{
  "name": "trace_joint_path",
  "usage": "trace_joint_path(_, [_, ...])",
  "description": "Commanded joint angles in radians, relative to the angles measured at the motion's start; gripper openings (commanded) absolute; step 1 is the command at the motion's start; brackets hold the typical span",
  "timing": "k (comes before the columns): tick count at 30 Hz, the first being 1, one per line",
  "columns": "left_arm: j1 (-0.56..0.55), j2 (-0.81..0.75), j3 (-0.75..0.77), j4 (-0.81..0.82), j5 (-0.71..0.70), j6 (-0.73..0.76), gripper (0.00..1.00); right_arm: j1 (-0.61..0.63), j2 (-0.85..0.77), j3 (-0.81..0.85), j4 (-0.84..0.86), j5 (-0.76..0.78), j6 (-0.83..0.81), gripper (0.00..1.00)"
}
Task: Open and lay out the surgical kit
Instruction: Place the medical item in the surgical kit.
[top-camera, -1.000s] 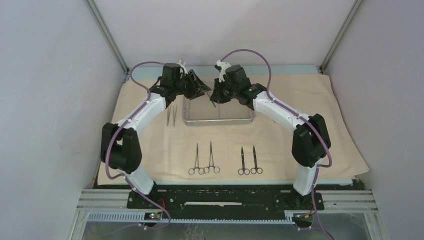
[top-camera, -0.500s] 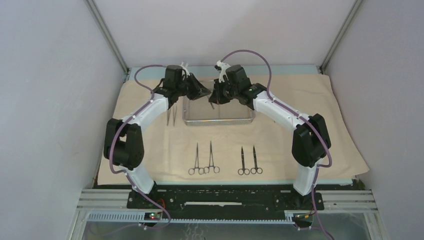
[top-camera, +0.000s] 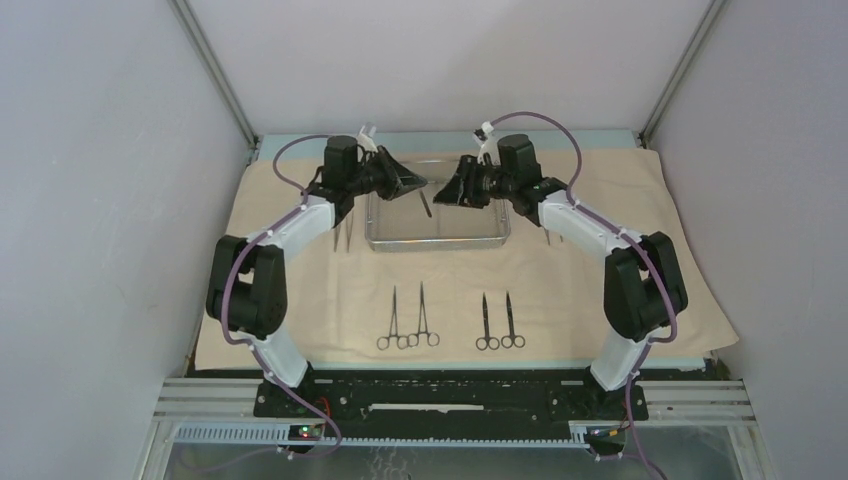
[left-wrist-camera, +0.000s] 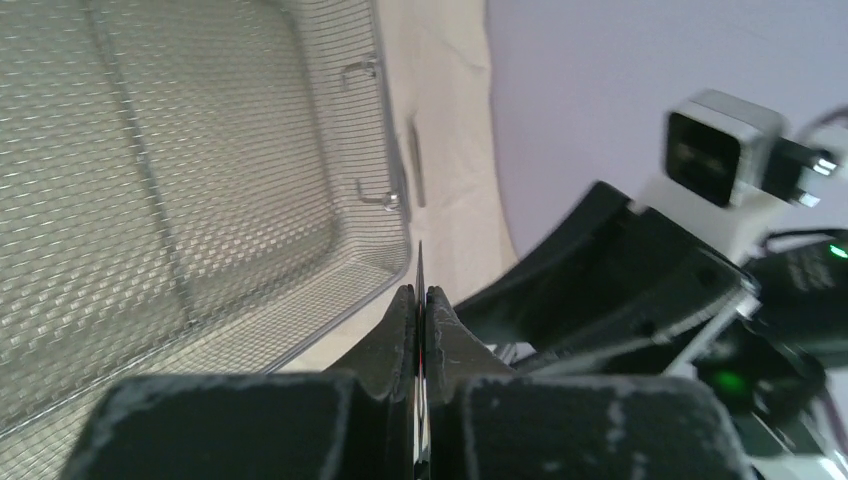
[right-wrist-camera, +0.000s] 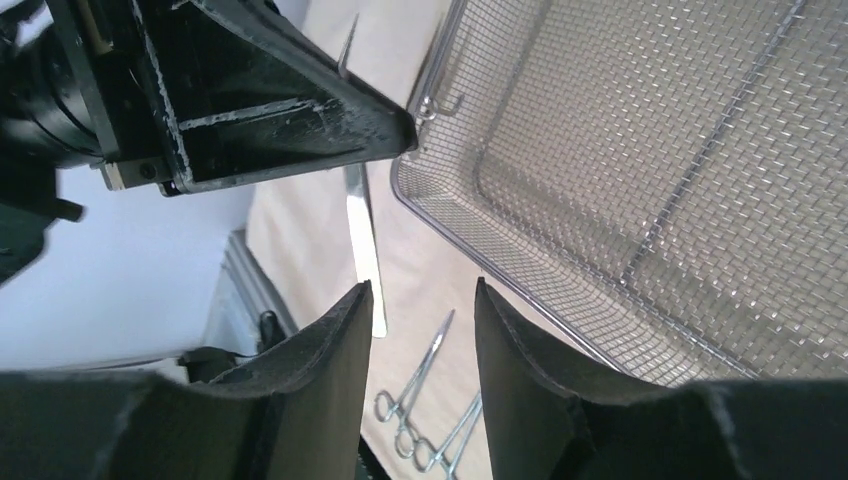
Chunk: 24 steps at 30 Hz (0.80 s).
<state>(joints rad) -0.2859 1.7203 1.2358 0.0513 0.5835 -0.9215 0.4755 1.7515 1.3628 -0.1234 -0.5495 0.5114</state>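
The surgical kit is spread on the beige cloth (top-camera: 620, 270). The steel mesh tray (top-camera: 437, 245) lies at the back middle. My left gripper (top-camera: 416, 183) hangs over the tray's left part, shut on slim tweezers (top-camera: 425, 203); they show edge-on between the jaws (left-wrist-camera: 420, 270). My right gripper (top-camera: 447, 190) faces it a short way to the right, open and empty (right-wrist-camera: 415, 300), with the tweezers (right-wrist-camera: 362, 240) just beyond its fingertips. Two clamps (top-camera: 408, 320) and two scissors (top-camera: 498, 322) lie side by side near the front.
More tweezers (top-camera: 341, 235) rest on the cloth left of the tray. A slim steel piece (left-wrist-camera: 415, 160) lies past the tray's right end. The enclosure's walls stand close on both sides and behind.
My left gripper has shut on the tweezers. My right gripper has opened, let them go and drawn back to the right.
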Motion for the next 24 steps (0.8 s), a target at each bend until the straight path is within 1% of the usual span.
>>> trace_joint_path(1, [0.011,0.008,-0.056,0.297,0.156,-0.142,0.0,-0.014,-0.015,-0.035,0.261,-0.18,0.174,0.49])
trace_joint_path(5, [0.02,0.032,-0.078,0.395,0.195,-0.188,0.0,-0.026,0.031,-0.05,0.413,-0.258,0.301,0.46])
trace_joint_path(7, [0.022,0.044,-0.093,0.46,0.212,-0.227,0.0,-0.033,0.041,-0.061,0.445,-0.273,0.335,0.45])
trace_joint_path(9, [0.022,0.06,-0.114,0.559,0.231,-0.288,0.0,-0.041,0.039,-0.076,0.463,-0.282,0.354,0.45])
trace_joint_path(10, [0.022,0.068,-0.122,0.609,0.235,-0.315,0.0,-0.042,0.039,-0.082,0.465,-0.285,0.355,0.43])
trace_joint_path(14, [0.024,0.091,-0.124,0.699,0.241,-0.364,0.0,-0.049,0.024,-0.115,0.473,-0.293,0.355,0.35])
trace_joint_path(17, [0.025,0.092,-0.128,0.716,0.242,-0.371,0.0,-0.052,0.018,-0.131,0.471,-0.296,0.354,0.27])
trace_joint_path(20, [0.025,0.096,-0.125,0.721,0.251,-0.372,0.0,-0.052,0.017,-0.131,0.487,-0.313,0.366,0.24])
trace_joint_path(24, [0.025,0.116,-0.107,0.724,0.27,-0.372,0.0,-0.065,0.017,-0.132,0.469,-0.313,0.356,0.14])
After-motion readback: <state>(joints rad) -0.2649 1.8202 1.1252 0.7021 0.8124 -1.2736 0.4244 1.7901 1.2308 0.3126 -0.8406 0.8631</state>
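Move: The left hand still pinches the medical item, whose free end reaches back. The item's middle lies about 2 cm back and 1 cm right of that hand, and some 4 cm left and 2 cm ahead of the open right hand, at nearly the same height. From the left hand the tray is roughly 2 cm ahead, 5 cm right and 14 cm below; the laid-out tweezers lie about 3 cm back, 13 cm left and 16 cm below. Keeping its pinch, the left hand carries the medical item about 4 cm up and 2 cm right, fingers tipping up some 20 degrees. The right hand rises and edges left towards the free end, fingertips also tipping up, then settles slightly down and back while its half-open fingers draw nearly shut around that end; a firm grip isn't yet clear. ##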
